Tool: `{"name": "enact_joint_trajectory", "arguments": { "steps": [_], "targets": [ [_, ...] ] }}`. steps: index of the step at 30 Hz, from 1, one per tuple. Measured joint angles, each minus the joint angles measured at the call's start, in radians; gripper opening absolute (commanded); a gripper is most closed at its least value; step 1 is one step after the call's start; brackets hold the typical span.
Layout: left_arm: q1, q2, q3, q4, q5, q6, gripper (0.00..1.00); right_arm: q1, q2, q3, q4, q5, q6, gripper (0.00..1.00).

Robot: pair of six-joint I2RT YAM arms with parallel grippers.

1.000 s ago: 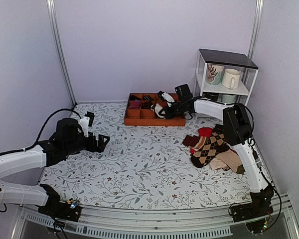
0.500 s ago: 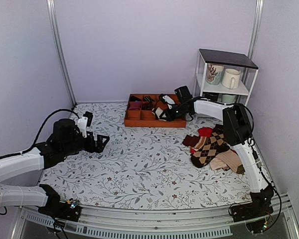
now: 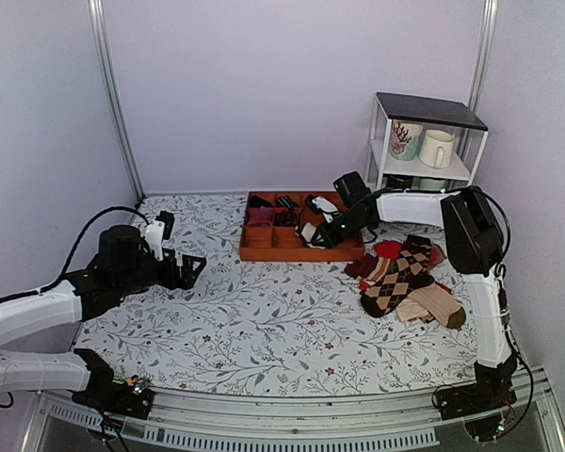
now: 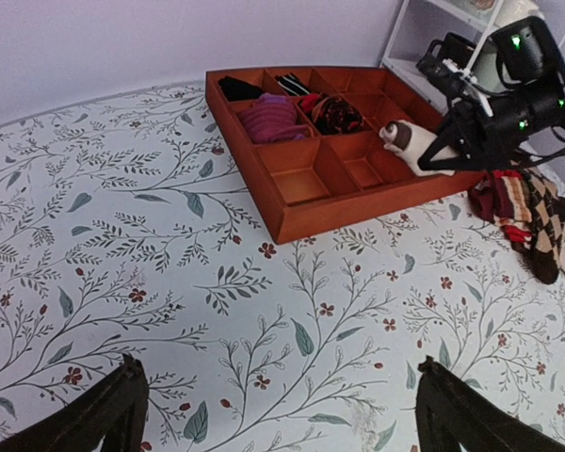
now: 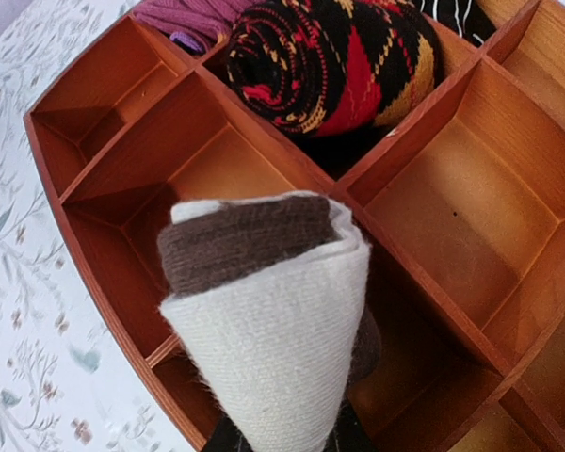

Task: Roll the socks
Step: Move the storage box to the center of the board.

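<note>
The socks point(image 5: 264, 320) are a cream-white roll with a dark brown band at its top. My right gripper point(image 5: 284, 435) is shut on the roll from above, its fingers mostly hidden by the fabric. The roll hangs over the near compartments of the orange wooden tray point(image 5: 94, 254). From above, the right gripper point(image 3: 322, 234) holds the socks point(image 3: 311, 233) at the tray's point(image 3: 297, 254) near right part. In the left wrist view the socks point(image 4: 402, 139) and right gripper point(image 4: 426, 155) sit at the tray's point(image 4: 292, 221) right side. My left gripper point(image 3: 184, 268) hovers open over the left of the table, holding nothing.
A pile of argyle and tan socks point(image 3: 395, 273) lies right of the tray. A white shelf with mugs point(image 3: 424, 141) stands at the back right. The tray's middle compartments hold a purple roll point(image 4: 268, 118) and a red-and-black argyle roll point(image 5: 330, 56).
My right gripper has carried the roll nearer and rightward. The tray has shifted the same way. The left arm has barely moved.
</note>
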Motion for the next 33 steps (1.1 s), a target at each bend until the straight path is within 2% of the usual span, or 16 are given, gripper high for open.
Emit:
{"name": "enact_joint_trajectory", "arguments": {
  "steps": [6,10,19,25,33],
  "targets": [
    [0.0,0.003,0.0,0.004,0.0,0.0,0.99,0.04,-0.106,-0.118,-0.014,0.035,0.041,0.0],
    [0.0,0.013,0.0,0.012,0.0,0.0,1.0,0.049,-0.142,-0.122,0.003,0.057,0.092,0.0],
    [0.0,0.02,0.0,0.019,-0.003,-0.001,1.0,0.134,-0.143,0.134,0.008,0.056,0.132,0.0],
    [0.0,0.042,0.0,0.021,-0.003,-0.011,0.99,0.221,-0.071,0.159,0.065,0.056,0.229,0.0],
    [0.0,0.045,0.0,0.036,-0.003,-0.013,0.99,0.244,0.066,0.152,0.093,0.065,0.332,0.0]
  ]
}}
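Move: The right gripper, holding the rolled white sock, is down in the third front compartment from the left; the storage box's front-left compartment lies about 13 cm to its left and 1 cm nearer the base. The box's middle is some 4 cm ahead and 4 cm left, the purple rolled sock 6 cm ahead and 14 cm left, the patterned rolled sock 5 cm ahead and 8 cm left. From the left hand that compartment is roughly 18 cm ahead, 15 cm right and 13 cm down. Keep the sock pinched in the right gripper and drag the storage box back towards the base about 3 cm with it. Then lift clear, arching some 15 cm up and over to the left, and come back down low over the front-left compartment, ending about 13 cm left and 5 cm back of the start. ##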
